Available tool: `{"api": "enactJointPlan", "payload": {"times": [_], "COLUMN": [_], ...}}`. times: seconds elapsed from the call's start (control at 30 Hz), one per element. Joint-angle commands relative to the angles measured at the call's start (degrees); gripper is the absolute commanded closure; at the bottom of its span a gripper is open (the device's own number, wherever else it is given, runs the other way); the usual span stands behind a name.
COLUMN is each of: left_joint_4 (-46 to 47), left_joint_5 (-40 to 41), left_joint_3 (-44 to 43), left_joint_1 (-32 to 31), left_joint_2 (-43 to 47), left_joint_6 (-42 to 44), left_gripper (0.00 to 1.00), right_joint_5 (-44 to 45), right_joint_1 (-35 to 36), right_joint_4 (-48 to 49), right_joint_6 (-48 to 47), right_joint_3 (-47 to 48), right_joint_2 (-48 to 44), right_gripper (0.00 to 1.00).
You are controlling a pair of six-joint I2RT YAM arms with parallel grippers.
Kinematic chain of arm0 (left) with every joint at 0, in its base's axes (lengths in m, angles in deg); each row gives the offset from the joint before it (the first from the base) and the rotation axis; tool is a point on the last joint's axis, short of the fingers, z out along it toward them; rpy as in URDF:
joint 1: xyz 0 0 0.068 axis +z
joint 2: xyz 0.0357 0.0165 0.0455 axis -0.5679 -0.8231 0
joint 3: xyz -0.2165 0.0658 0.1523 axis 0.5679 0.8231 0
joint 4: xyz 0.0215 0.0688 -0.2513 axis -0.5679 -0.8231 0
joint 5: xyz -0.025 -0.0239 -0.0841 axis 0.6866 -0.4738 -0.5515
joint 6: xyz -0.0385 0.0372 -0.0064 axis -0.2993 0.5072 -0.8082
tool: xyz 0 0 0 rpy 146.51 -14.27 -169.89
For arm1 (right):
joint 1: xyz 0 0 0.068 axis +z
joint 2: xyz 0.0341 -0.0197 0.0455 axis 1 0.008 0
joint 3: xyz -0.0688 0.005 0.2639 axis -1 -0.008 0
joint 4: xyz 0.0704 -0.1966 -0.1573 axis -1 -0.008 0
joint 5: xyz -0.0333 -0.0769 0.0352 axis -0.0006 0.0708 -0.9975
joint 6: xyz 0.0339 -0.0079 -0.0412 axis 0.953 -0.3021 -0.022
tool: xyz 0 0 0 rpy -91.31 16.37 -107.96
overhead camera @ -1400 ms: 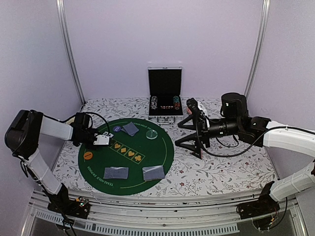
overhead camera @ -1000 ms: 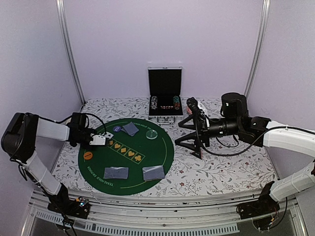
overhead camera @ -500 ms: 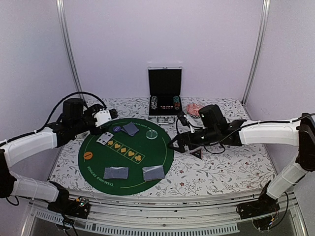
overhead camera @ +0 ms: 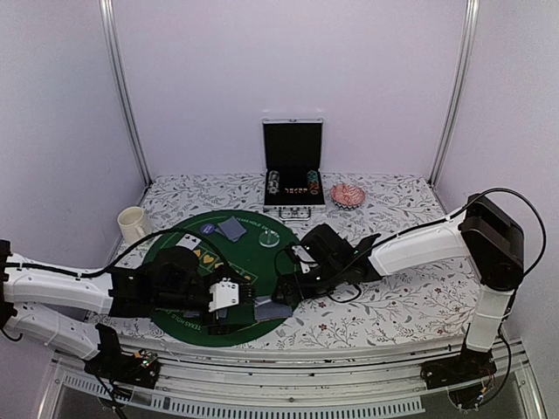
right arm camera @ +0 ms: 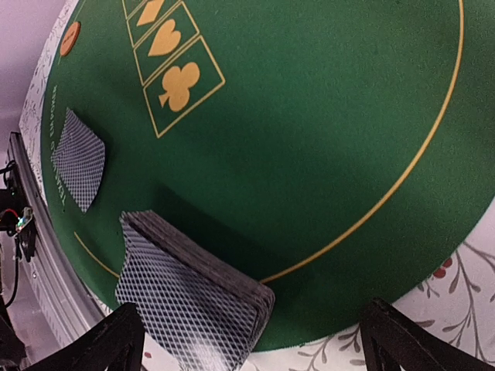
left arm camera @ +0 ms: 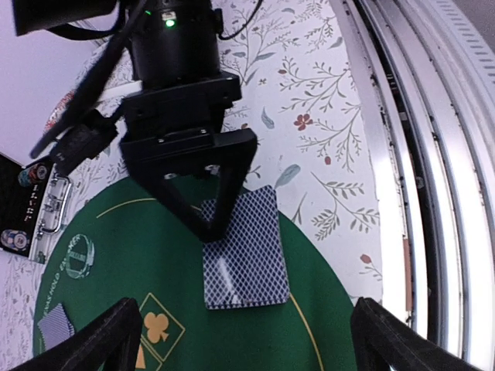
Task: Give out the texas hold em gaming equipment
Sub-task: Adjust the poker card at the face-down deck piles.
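A thick deck of blue-backed playing cards point(overhead camera: 272, 307) point(left arm camera: 246, 255) point(right arm camera: 193, 309) lies at the near edge of the green mat point(overhead camera: 262, 262). My right gripper point(overhead camera: 288, 291) point(right arm camera: 255, 348) hovers open just over the deck's far side. My left gripper point(overhead camera: 234, 305) point(left arm camera: 251, 348) is open and raised, to the left of the deck, with nothing between its fingers. A smaller face-down pile point(right arm camera: 77, 158) lies left of the deck. More cards point(overhead camera: 231, 229), a white face-up card point(overhead camera: 192, 247), a dark blue disc point(overhead camera: 207, 229), a pale disc point(overhead camera: 272, 237) and an orange disc point(right arm camera: 70, 37) lie on the mat.
An open black case point(overhead camera: 293, 175) with chips stands at the back of the table. A white mug point(overhead camera: 131, 224) sits left of the mat, and a red patterned bowl point(overhead camera: 347, 194) sits at the back right. The table's metal rail point(left arm camera: 418, 193) runs close beside the deck.
Both arms have swung in from the far sides of the mat to its near edge, meeting over the deck. The left gripper has opened wider. The mug has come into view.
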Motion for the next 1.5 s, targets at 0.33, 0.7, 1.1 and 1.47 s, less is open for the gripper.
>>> {"api": "enactJointPlan", "payload": {"times": [0.33, 0.7, 1.1, 1.47], "left_joint_4": [2.4, 1.3, 0.5, -0.8], "left_joint_5": [-0.9, 0.9, 1.4, 1.1], "left_joint_3": [-1.1, -1.4, -1.7, -2.8], "left_joint_1": [-1.6, -1.7, -1.7, -1.8], "left_joint_2": [-8.9, -9.8, -10.4, -12.1], "left_joint_6": [-4.3, -3.3, -2.7, -2.6], "left_gripper": [0.04, 0.04, 0.04, 0.05], "right_joint_5": [14.6, 21.0, 24.1, 16.3], "right_joint_1": [3.2, 4.0, 4.0, 4.0], "right_joint_4": [-8.6, -13.4, -16.6, -11.2], "right_joint_6": [-0.2, -2.4, -4.2, -5.7], "right_joint_3": [3.4, 4.2, 4.8, 3.5], "right_joint_2": [4.5, 4.2, 1.9, -3.6], "right_gripper": [0.01, 0.02, 0.01, 0.0]}}
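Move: The right-hand deck pile lies roughly 4 cm left, 3 cm back and 3 cm below the right hand. From the left hand, which hangs higher, it is about 9 cm right, 4 cm ahead and 10 cm down. The other deck pile is some 17 cm to the left of that pile and level with it. The mat's printed club is about 7 cm left of the right-hand pile and 9 cm farther out. With its fingers staying wide open, the left hand sinks about 5 cm towards the right-hand deck pile in a quick first dip and then hovers nearly still, its fingertips tilted some 10 degrees farther down. The right hand, also open, edges about a centimetre forward and left, then draws some 4 cm to the right, away from the pile's middle, dipping nearly 2 cm before rising again, while its wrist swings some 20 degrees so the fingers point more steeply down and a little outward; no clear touch on the cards shows. ##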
